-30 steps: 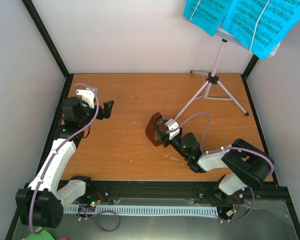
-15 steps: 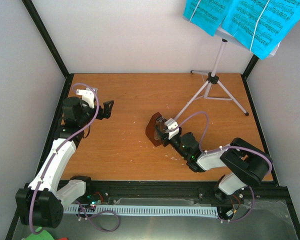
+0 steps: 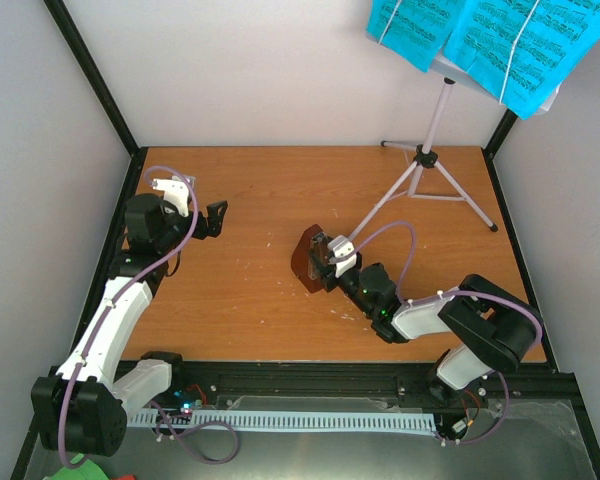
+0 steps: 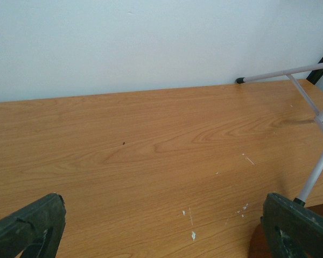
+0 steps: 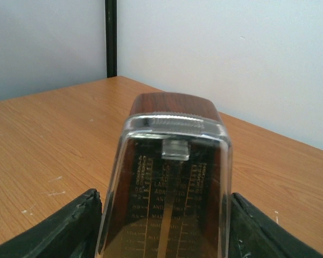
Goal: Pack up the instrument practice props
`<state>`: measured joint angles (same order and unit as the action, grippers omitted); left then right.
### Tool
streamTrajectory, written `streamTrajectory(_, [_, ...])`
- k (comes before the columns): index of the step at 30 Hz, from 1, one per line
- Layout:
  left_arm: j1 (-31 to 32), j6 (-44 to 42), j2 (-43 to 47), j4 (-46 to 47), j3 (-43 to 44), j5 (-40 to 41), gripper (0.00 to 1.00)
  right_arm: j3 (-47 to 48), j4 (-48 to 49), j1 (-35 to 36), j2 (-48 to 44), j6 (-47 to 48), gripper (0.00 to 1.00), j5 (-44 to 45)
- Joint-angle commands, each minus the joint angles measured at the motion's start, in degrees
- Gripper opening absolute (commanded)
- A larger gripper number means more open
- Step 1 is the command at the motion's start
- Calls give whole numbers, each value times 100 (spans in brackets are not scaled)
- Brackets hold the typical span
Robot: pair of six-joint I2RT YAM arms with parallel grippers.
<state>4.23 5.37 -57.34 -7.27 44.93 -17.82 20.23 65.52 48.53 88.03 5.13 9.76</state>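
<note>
The dark red-brown metronome [image 3: 305,258] with its clear cover stands mid-table. My right gripper [image 3: 321,262] is open, with its fingers [image 5: 70,226] close on either side of the metronome's [image 5: 169,177] lower body. My left gripper [image 3: 215,218] is open and empty at the far left, above bare table; its fingers [image 4: 27,226] frame the wood in the left wrist view. The pale silver tripod music stand [image 3: 432,135] stands at the back right and carries cyan sheet-music pages [image 3: 500,40].
One stand leg [image 3: 375,215] runs down toward the metronome; the legs also show in the left wrist view [image 4: 290,72]. Black frame posts [image 3: 90,70] and white walls enclose the wooden table [image 3: 260,200].
My right gripper has slid a little forward and left, further around the metronome. The metronome and the left arm have not moved.
</note>
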Motion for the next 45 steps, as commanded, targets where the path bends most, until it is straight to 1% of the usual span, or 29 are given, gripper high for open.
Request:
streamTrajectory(1, [-19, -137, 4, 153, 30, -57, 99, -5, -365, 33, 61, 94, 66, 108])
streamTrajectory(5, [-17, -145, 10, 151, 32, -33, 99, -10, -506, 33, -136, 110, 81, 63])
streamTrajectory(8, [-19, -150, 17, 146, 31, -21, 99, -64, -650, 25, -381, 152, 88, 42])
streamTrajectory(12, [-19, -159, 21, 155, 25, -19, 99, -151, -1042, 17, -889, 184, 91, 15])
streamTrajectory(17, [-19, -173, 14, 165, 27, -42, 100, -372, -1719, -12, -1937, 64, 95, 189])
streamTrajectory(19, [-19, -220, -8, 192, 19, -300, 99, -449, -2089, -129, -2511, -75, 96, 238])
streamTrajectory(21, [27, -270, -36, 315, -21, -898, 99, -499, -2519, -364, -2990, -312, 98, 212])
streamTrajectory(22, [140, -237, -78, 345, -34, -1041, 99, -533, -2740, -510, -3206, -452, 100, 207])
streamTrajectory(25, [745, -174, -375, 106, 230, -1126, 99, -615, -3384, -988, -3890, -934, 100, 165])
streamTrajectory(27, [1092, 57, -594, 16, 431, -1387, 99, -688, -3783, -1234, -4309, -1125, 100, 181])
streamTrajectory(29, [1443, 341, -761, 133, 557, -1700, 99, -810, -4008, -1391, -4723, -1265, 100, 262])
streamTrajectory(32, [2139, 464, -1062, 210, 851, -1695, 100, -981, -4261, -1504, -5194, -1411, 100, 416])
streamTrajectory(36, [2848, 321, -1577, 27, 1283, -1413, 99, -1070, -4538, -1544, -5532, -1562, 100, 485])
streamTrajectory(39, [3224, 65, -2015, -244, 1576, -801, 99, -1053, -4644, -1557, -5569, -1668, 100, 466])
streamTrajectory(41, [3365, -28, -2344, -635, 1848, -323, 99, -1040, -4671, -1558, -5568, -1726, 100, 472])
streamTrajectory(45, [3497, -124, -2729, -935, 2098, 175, 99, -1042, -4653, -1567, -5566, -1768, 100, 426])
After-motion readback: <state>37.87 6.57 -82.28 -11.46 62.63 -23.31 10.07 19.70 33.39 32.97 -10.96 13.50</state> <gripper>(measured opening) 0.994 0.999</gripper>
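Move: The right hand still holds the clear cover against the kalimba, whose middle lies about 5 cm ahead, 3 cm to the left and slightly below. The near foot of the tripod is some 9 cm ahead of that hand, 5 cm to its right and 8 cm lower. From the left hand, high up and open, the kalimba is about 24 cm to the right, 4 cm back and 14 cm down, and the same tripod foot is 32 cm right, level fore and aft, 21 cm below. The right hand opens its fingers and lets go of the clear cover, dipping slightly, then lifts and swings off to the right, ending about 16 cm to the right and 4 cm higher, turned some 20 degrees clockwise, after sinking a little from its highest point. Once the right hand is clearing away, the left sweeps rightwards about 24 cm towards the kalimba, drawing back some 5 cm and finally sinking a few, its wrist turning clockwise and tipping down with the fingers kept wide open and no contact yet seen. ##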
